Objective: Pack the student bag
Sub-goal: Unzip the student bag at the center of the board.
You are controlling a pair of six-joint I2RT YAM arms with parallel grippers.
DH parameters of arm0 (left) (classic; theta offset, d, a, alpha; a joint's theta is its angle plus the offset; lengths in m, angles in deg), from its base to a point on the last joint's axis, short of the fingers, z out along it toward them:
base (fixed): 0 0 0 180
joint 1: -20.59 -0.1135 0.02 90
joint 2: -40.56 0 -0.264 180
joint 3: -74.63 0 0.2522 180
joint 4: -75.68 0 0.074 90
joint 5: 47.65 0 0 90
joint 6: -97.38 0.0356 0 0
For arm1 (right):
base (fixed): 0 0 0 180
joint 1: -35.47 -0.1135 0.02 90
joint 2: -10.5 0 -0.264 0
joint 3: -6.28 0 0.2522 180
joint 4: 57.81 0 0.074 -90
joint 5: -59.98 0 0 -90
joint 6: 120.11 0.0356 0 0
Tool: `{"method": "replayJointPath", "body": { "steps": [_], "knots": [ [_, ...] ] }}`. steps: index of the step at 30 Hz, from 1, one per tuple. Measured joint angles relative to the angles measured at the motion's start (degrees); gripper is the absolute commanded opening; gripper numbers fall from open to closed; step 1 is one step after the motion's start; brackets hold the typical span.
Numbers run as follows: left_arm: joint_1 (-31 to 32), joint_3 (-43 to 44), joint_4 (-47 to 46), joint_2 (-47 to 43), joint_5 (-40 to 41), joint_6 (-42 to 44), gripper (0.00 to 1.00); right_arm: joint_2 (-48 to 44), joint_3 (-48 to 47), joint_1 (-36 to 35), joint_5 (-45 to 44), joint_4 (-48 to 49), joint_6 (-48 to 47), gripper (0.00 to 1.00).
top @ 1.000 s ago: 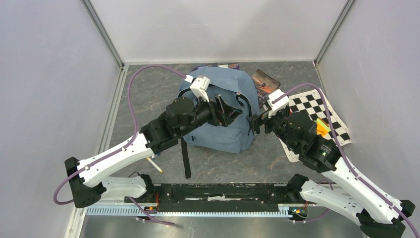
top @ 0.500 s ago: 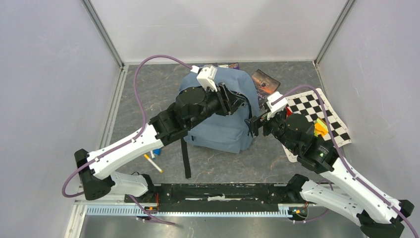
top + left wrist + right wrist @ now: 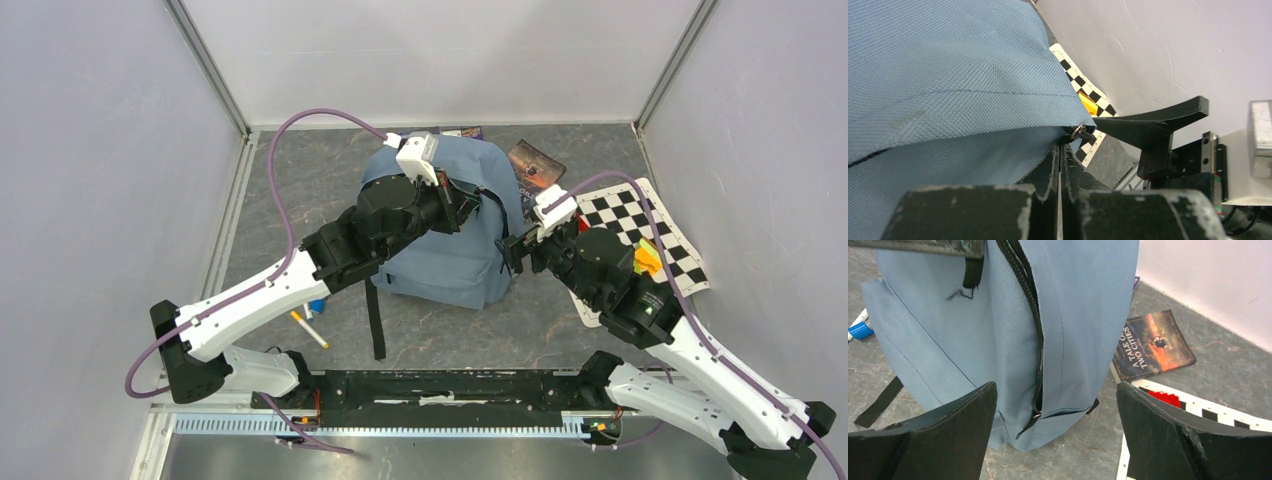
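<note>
The grey-blue student bag lies mid-table, its black strap trailing toward me. My left gripper reaches over the bag's top. In the left wrist view its jaws are pressed shut, their tips at the black tab of the metal zipper pull under the fabric edge of the bag. My right gripper is open and empty beside the bag's right side. In the right wrist view the gripper faces the bag, its side zipper and a second pull.
A book, A Tale of Two Cities, lies right of the bag, also in the top view. A checkered mat holds an orange item and a red one. A marker lies left; another book lies behind.
My left arm swung up and right across the bag, its gripper going from the front face to the top zipper edge. My right gripper edged slightly up and left.
</note>
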Motion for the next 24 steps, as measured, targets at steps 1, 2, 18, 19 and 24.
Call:
{"method": "replayJointPath", "body": {
  "steps": [1,2,18,19,24],
  "knots": [
    [0.0,0.0,0.0,-0.02,-0.02,0.31,0.02,0.17,-0.52,0.0,0.04,0.0,-0.74,0.95],
    [0.0,0.0,0.0,-0.02,-0.02,0.63,0.02,0.26,-0.96,0.0,0.2,0.04,-1.38,0.96],
    [0.0,0.28,1.49,-0.92,0.02,5.68,0.02,9.92,-10.25,0.0,3.15,7.39,-12.17,0.86],
    [0.0,0.59,1.9,-1.01,0.04,5.95,0.02,10.73,-10.51,-0.02,2.93,7.61,-12.66,0.8],
    [0.0,1.95,3.19,-1.4,1.2,7.32,0.02,13.42,-10.95,-0.02,0.9,7.85,-13.94,0.37]
  ]
}}
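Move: The right gripper, wide open, goes for the zipper edge beside the upper slider, about 5 cm ahead, 5 cm left and 5 cm above it. The lower slider hangs roughly 4 cm ahead, 2 cm left and 8 cm below that hand; the dark book lies on the table some 24 cm ahead and 7 cm right, about 28 cm down. The left gripper already pinches the upper slider's pull; the slider sits about 1 cm ahead and 2 cm right of its pads, at their level. Raise the right gripper some 6 cm beside the bag's side, tipping its fingers up about 10 degrees, then swing it forward and left to the zipper edge at the left fingertips, sinking slightly and starting to close, still well open at the end. Keep the left pinch on the pull and ease that hand a centimetre or two left and up. ##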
